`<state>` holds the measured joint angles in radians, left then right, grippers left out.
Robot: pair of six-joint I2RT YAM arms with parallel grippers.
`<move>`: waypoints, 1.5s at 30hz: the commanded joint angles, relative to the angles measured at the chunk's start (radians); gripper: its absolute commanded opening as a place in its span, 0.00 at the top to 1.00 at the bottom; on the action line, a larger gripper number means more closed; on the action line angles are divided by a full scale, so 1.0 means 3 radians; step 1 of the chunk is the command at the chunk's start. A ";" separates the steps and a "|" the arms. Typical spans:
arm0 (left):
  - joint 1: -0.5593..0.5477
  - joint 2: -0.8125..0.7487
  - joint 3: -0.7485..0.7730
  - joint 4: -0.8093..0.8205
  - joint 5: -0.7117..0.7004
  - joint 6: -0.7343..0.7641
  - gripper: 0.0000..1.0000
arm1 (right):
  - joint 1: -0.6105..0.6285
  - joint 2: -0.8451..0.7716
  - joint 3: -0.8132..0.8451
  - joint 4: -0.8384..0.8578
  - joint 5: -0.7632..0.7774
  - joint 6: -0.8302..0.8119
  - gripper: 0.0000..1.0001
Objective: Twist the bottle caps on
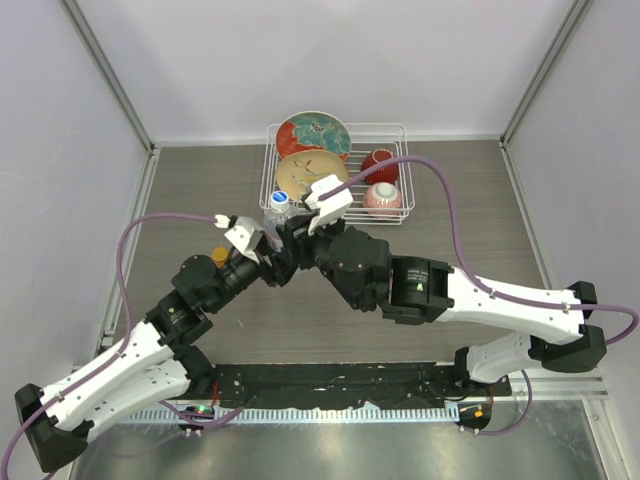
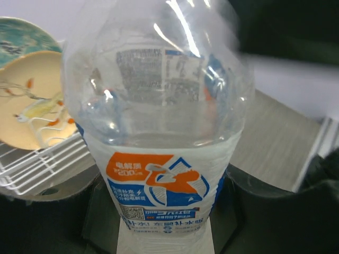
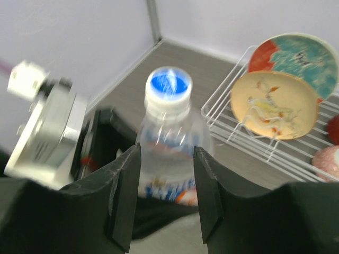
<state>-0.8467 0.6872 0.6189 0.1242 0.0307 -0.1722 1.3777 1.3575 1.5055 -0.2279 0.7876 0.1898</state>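
Note:
The clear water bottle [image 2: 164, 132] with its white-blue label stands upright, and my left gripper [image 2: 167, 211] is shut on its lower body. A white cap with a blue top [image 3: 168, 87] sits on the bottle's neck; from above it shows at the cap [image 1: 279, 200]. My right gripper [image 3: 167, 180] is open and drawn back from the cap, with the blurred bottle showing beyond the gap between its fingers [image 3: 124, 196]. The orange bottle [image 1: 220, 257] shows only its round orange top beside my left arm.
A white wire rack [image 1: 400, 130] stands at the back, just behind the bottle. It holds a red-teal plate [image 1: 313, 135], a cream plate [image 1: 312, 172], a red bowl [image 1: 380, 163] and a pink bowl [image 1: 383, 198]. Both forearms cross mid-table.

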 commanded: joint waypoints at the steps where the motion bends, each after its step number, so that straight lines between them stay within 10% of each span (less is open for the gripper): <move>1: 0.0061 -0.0066 0.0187 0.0634 -0.0297 -0.0203 1.00 | 0.0143 -0.0015 0.0028 -0.0253 -0.0268 -0.0060 0.48; 14: 0.0066 -0.0133 0.0120 0.0512 0.0274 -0.0224 1.00 | 0.0020 -0.0653 0.0299 -0.0656 -0.1007 -0.0269 0.30; 22: 0.0061 -0.0087 0.0243 0.0323 0.1839 -0.0183 1.00 | -0.1512 -0.0716 0.0560 -0.0933 -0.3890 -0.0244 0.23; 26: 0.0061 -0.0046 0.0365 0.0282 0.2331 -0.0254 1.00 | -0.1657 -0.0598 0.0606 -0.0918 -0.5062 -0.0320 0.23; 45: 0.0092 0.0102 0.0488 0.0338 0.2945 -0.0540 1.00 | -0.1657 -0.0537 0.0289 -0.0069 -0.5744 -0.0316 0.23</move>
<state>-0.8227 0.7136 0.7223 0.1833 0.8803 -0.3096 0.8833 1.1744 1.6016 -0.3344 -0.8909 0.0887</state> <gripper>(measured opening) 0.579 0.768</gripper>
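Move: My left hand already holds the water bottle low on its label; its blue cap is about 12 cm above that hand and 2 cm ahead. From my right hand, whose fingers have just begun to part, the cap sits roughly 4 cm higher, 2 cm forward and 2 cm left. The orange-capped bottle stands on the table some 18 cm left of my left hand, 11 cm ahead and 20 cm lower. My right fingers spread wide as I draw that hand back and dip slightly, swing it right and up clear of the bottle, then bring it back about 8 cm while turning it some 70 degrees counter-clockwise to face the cap from the right. My left hand keeps its grip, rises a little, then carries the bottle back about 14 cm, yawing nearly 50 degrees clockwise. ##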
